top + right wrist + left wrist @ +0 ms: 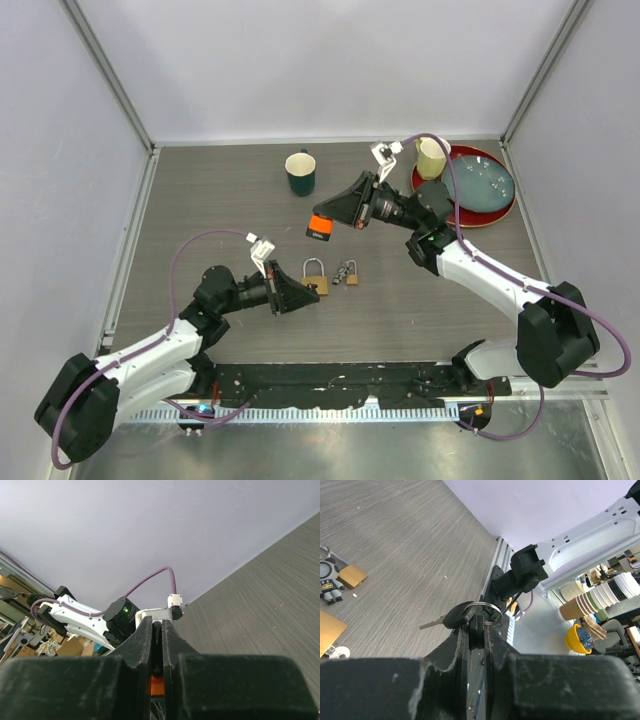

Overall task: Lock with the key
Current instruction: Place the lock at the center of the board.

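My left gripper (pixel 300 297) is low over the table and shut on a bunch of keys. In the left wrist view the black key heads (pixel 470 617) and their ring sit between the closed jaws of that gripper (pixel 477 626), and one key blade (pixel 431 624) sticks out to the left. A brass padlock (pixel 316 282) lies just right of this gripper. My right gripper (pixel 327 222) is raised at mid-table, shut on an orange and black padlock (pixel 319 229). The right wrist view shows the black shackle (pixel 157 685) pinched between the jaws of the right gripper (pixel 157 628), with a sliver of the orange body showing in the gap.
A small brass lock with a figure keychain (pixel 348 272) lies right of the brass padlock. A dark green mug (pixel 300 172) stands at the back. A red plate (pixel 500 215) carrying a blue dish and a pale cup (pixel 430 157) are at the back right.
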`<state>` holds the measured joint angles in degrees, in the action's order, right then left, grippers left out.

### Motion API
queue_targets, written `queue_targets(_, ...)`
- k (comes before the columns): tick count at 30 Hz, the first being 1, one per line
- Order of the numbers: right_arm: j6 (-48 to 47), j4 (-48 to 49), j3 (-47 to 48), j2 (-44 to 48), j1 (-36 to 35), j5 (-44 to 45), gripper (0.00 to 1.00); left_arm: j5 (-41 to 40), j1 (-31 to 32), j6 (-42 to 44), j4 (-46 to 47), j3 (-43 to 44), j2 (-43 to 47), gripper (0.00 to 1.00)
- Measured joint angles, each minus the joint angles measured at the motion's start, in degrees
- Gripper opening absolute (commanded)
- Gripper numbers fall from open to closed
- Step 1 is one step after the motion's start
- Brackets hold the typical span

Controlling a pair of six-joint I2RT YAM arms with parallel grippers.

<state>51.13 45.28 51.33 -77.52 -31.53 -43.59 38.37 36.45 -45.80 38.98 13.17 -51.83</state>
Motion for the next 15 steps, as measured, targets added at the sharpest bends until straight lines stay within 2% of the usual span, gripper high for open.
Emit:
queue_targets(10, -7.8, -12.4, -0.2, 0.0, 0.3, 0.2, 0.01, -3.7, 0.0, 2.7, -6.4, 1.6, 1.3, 0.0)
queue_targets(15, -12.5, -18.8, -3.2, 0.0, 0.3, 0.7, 0.01, -6.2, 0.0, 3.3, -9.5, 1.6, 3.0, 0.0)
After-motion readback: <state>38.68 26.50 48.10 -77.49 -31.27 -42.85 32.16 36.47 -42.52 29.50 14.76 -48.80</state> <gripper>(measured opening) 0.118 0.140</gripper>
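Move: The right hand already holds the orange lock high above the table. The board's middle, bare table, is about 8 cm ahead of it, 1 cm right and 33 cm below. The big brass padlock is roughly 3 cm ahead and 1 cm left; the astronaut keychain 5 cm ahead, 5 cm right; the small padlock 5 cm ahead, 8 cm right, all on the table. From the left hand, the board's middle is about 19 cm ahead, 2 cm right, 17 cm below. Still pinching the orange lock, the right hand sinks almost straight down towards the middle of the board, slowly at first and then faster, about 9 cm in all, its fingertips dipping some 15 degrees. The left hand keeps its hold on the keys and eases forward a couple of centimetres, turning slightly counter-clockwise. ##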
